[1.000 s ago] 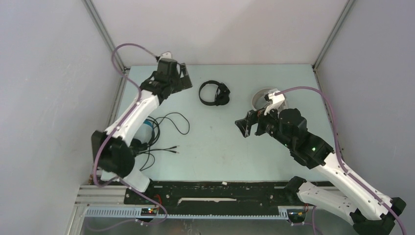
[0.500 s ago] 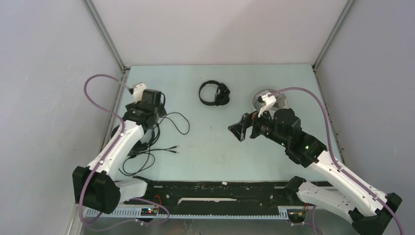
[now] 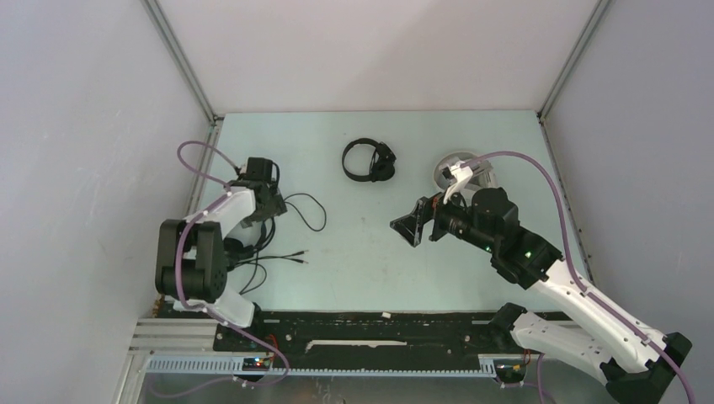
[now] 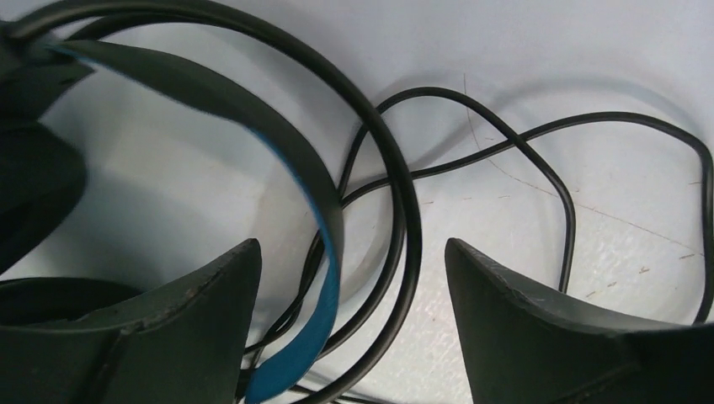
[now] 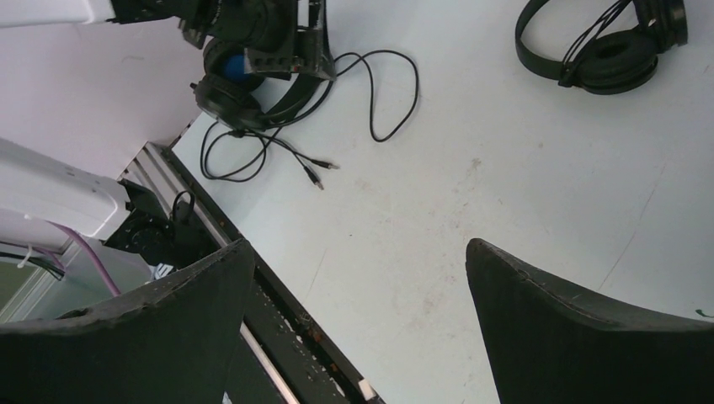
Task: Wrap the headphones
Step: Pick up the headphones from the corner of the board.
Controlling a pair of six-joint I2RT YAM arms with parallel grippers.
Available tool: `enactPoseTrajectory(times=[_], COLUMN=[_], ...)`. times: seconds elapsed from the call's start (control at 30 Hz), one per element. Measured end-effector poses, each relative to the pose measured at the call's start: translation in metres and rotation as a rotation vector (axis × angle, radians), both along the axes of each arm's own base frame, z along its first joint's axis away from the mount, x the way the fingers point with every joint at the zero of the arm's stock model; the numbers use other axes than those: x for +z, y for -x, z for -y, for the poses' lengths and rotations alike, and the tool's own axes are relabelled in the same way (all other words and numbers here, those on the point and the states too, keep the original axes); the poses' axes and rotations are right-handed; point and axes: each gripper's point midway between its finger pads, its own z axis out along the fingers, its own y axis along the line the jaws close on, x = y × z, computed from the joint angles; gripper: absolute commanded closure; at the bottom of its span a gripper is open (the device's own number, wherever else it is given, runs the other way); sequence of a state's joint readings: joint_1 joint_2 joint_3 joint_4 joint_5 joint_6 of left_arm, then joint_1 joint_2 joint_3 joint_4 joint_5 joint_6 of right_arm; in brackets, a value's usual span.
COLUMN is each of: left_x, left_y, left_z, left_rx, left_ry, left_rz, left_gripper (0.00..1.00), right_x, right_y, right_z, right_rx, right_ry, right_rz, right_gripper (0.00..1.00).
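The bulkier black headphones with a blue-lined headband [image 4: 290, 168] lie at the table's left side [image 3: 240, 244], their black cable [image 3: 305, 212] strewn loosely to the right. My left gripper [image 3: 259, 200] hangs open right over them, with the headband and a cable loop [image 4: 408, 210] between its fingers, untouched [image 4: 352, 246]. A slim black headset [image 3: 369, 160] lies at the back middle [image 5: 602, 46]. The white headset [image 3: 446, 168] shows partly behind my right arm. My right gripper [image 3: 408, 227] stands open and empty over the table's middle [image 5: 358, 246].
Grey walls close the table on three sides. A black rail [image 3: 379, 324] runs along the near edge [image 5: 286, 337]. The cable's plug ends [image 3: 299, 257] lie near the front left. The right arm's purple hose [image 3: 539, 164] arcs over the white headset.
My left arm has drawn back from the far left corner and come down over the blue-lined headphones, its jaws narrowing a little. My right gripper has shifted slightly left.
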State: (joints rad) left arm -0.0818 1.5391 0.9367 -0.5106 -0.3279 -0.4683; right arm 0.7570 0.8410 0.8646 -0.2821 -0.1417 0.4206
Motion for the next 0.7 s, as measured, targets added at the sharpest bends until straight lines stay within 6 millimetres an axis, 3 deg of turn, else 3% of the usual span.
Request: enactPoseTrajectory(times=[0.1, 0.23, 0.33, 0.43, 0.53, 0.7], left_x=[-0.016, -0.030, -0.031, -0.024, 0.004, 0.091], left_y=[-0.004, -0.012, -0.010, -0.007, -0.004, -0.005], left_z=[0.004, 0.012, 0.019, 0.027, 0.038, 0.070], left_rx=[-0.019, -0.055, -0.074, -0.103, -0.145, -0.268], left_ry=[0.022, 0.057, 0.097, 0.137, 0.188, 0.323], left_rz=[-0.041, -0.083, -0.095, -0.092, -0.037, 0.219], left_gripper=[0.34, 0.70, 0.88, 0.98, 1.00, 1.00], right_x=[0.000, 0.003, 0.007, 0.009, 0.011, 0.012], right_y=[0.002, 0.004, 0.003, 0.004, 0.005, 0.000], right_z=[-0.001, 0.000, -0.001, -0.003, -0.005, -0.011], right_rx=[0.010, 0.011, 0.015, 0.026, 0.034, 0.032], right_ry=[-0.006, -0.017, -0.028, -0.037, -0.047, -0.065], right_rz=[-0.006, -0.001, 0.011, 0.015, 0.011, 0.009], right_gripper=[0.03, 0.04, 0.05, 0.05, 0.06, 0.07])
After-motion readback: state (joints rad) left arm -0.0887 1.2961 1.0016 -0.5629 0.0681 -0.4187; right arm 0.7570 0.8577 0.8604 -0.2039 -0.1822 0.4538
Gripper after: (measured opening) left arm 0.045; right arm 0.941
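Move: The blue-lined headphones have their middle about 8 cm to the left hand's left, 4 cm back and 3 cm below, with the edge of their band already between its open fingers. The cable loop lies some 10 cm to its right, level with it; the plug ends 7 cm right and 11 cm back; the black headphones 17 cm ahead and 26 cm right. From the right hand the blue-lined headphones lie roughly 44 cm left, 8 cm ahead and 26 cm below. Down first, about 3 cm with a slight reach forward, the left hand sinks over the headband while its fingers close and pinch band and cable coil together. Then it lifts with growing speed, some 12 cm from its lowest point and about 5 cm to the right, rolling its left side down and turning clockwise as the fingertips swing up. ##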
